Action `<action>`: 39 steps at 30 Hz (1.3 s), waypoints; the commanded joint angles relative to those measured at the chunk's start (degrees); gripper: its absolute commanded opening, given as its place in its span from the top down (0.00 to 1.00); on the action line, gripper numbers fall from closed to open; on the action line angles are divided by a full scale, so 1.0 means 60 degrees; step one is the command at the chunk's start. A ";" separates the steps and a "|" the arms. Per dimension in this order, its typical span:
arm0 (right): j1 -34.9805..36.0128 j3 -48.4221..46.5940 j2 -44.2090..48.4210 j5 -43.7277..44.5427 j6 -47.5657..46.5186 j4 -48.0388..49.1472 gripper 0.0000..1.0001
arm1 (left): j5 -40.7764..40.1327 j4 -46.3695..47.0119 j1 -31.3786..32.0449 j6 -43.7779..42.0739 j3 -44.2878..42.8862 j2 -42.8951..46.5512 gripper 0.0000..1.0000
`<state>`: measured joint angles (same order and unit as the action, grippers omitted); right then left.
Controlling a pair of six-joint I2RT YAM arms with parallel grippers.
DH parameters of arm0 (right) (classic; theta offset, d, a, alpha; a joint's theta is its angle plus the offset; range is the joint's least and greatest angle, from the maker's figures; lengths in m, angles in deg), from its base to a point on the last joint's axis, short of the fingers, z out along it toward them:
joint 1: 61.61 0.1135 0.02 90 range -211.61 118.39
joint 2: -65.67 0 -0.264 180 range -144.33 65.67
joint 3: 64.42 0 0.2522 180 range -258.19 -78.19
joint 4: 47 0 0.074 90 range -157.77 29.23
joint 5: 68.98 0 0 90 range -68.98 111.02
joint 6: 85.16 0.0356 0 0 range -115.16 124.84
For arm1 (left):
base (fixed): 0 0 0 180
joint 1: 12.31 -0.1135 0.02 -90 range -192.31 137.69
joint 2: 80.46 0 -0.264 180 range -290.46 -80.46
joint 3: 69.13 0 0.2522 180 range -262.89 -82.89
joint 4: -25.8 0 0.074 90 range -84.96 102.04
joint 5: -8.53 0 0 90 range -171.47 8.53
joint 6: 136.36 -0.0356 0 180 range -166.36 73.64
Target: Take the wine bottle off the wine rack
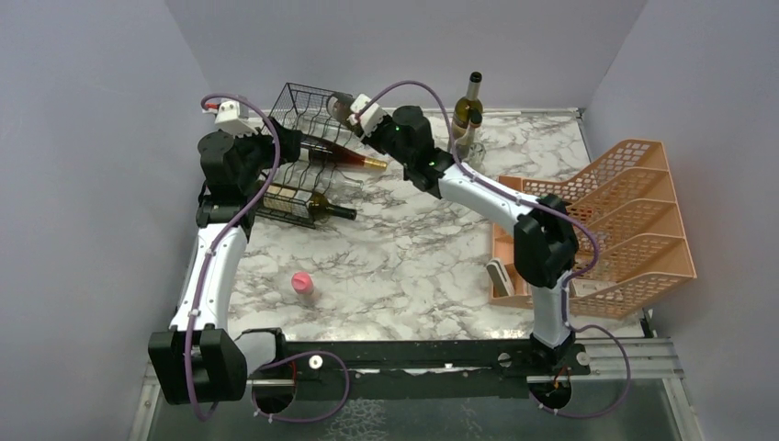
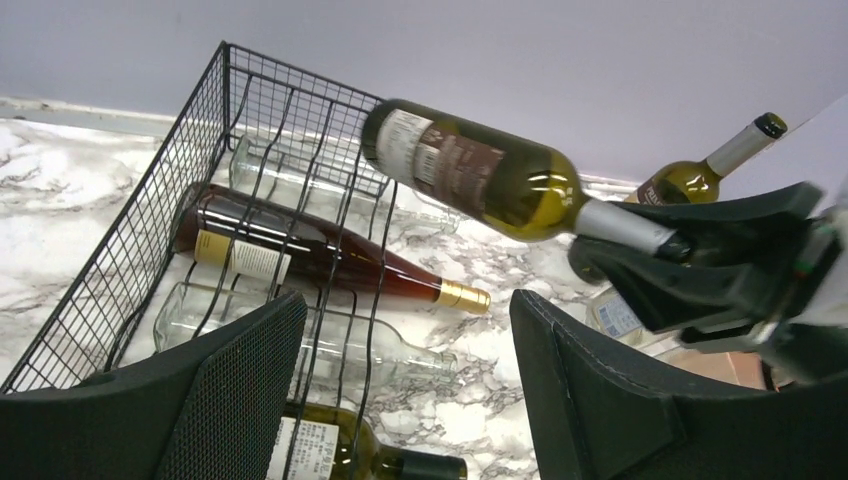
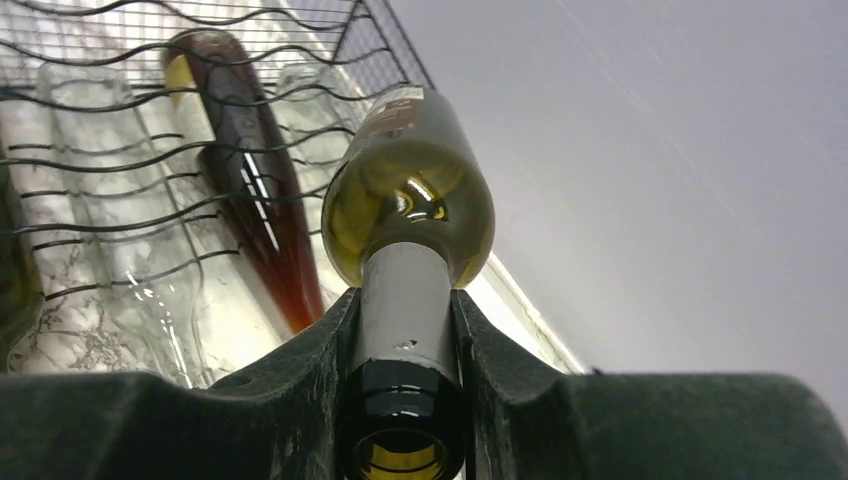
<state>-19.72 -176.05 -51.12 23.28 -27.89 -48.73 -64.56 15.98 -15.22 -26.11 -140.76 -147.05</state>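
A green wine bottle (image 1: 341, 107) (image 2: 470, 175) (image 3: 410, 200) with a pale label and grey foil neck lies tilted over the top right corner of the black wire wine rack (image 1: 303, 101) (image 2: 150, 230) (image 3: 150, 60). My right gripper (image 1: 361, 113) (image 2: 660, 245) (image 3: 405, 330) is shut on its neck, both pads pressed against the foil. Whether the bottle's base touches the rack I cannot tell. My left gripper (image 1: 289, 144) (image 2: 410, 400) stands open at the rack's front left, with nothing between its fingers (image 2: 230, 390).
The rack holds an amber bottle with a gold cap (image 1: 344, 156) (image 2: 320, 255), a green bottle with a black cap (image 1: 312, 204) and clear bottles (image 2: 330, 345). Another bottle (image 1: 468, 110) stands at the back. A peach tiered organizer (image 1: 625, 220) sits right, a small pink object (image 1: 301, 283) near front.
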 commanded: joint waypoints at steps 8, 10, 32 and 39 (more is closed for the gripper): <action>-0.0097 0.0459 0.2300 -0.0729 0.3313 -0.3120 0.99 | 0.0375 0.0719 -0.0030 -0.0042 0.0276 -0.0040 0.20; -0.0097 0.0599 0.2651 -0.0691 0.3580 -0.3692 0.99 | 0.0540 0.0772 -0.0031 0.0024 0.0281 -0.0094 0.20; -0.0590 -0.0512 0.4564 0.1325 0.6108 -1.1201 0.99 | 0.1640 0.1270 -0.0052 0.0725 0.0299 -0.0575 0.20; -0.0767 -0.1472 0.4599 0.1046 0.6501 -1.2761 0.99 | 0.1615 0.1250 -0.0056 0.0679 0.0313 -0.0548 0.20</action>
<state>-24.31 -179.98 -26.03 29.32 8.59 -121.23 -56.39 21.42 -15.25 -22.33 -139.34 -150.29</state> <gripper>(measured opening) 0.347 0.798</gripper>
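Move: The right hand still has the wine bottle by the neck, its base end over the far right corner of the rack. The open patch of table it is bound for is about 10 cm back, 17 cm right and 25 cm down. Beyond the patch stand a clear bottle, about 7 cm ahead and 17 cm right of the hand, and a green one some 16 cm ahead and 15 cm right. The red bottle in the rack is roughly 10 cm ahead and 14 cm left. From the left hand the patch is about 40 cm right, level with it and 30 cm down. Keeping its pinch on the bottle neck, the right hand sweeps some 25 cm back and to the right, away from the rack towards the open table in front of the standing bottles, at nearly the same height. On the way the wrist tips down some 50 degrees and swings clockwise, turning the bottle base-down. The left hand, open and empty, drifts a little to the right. ##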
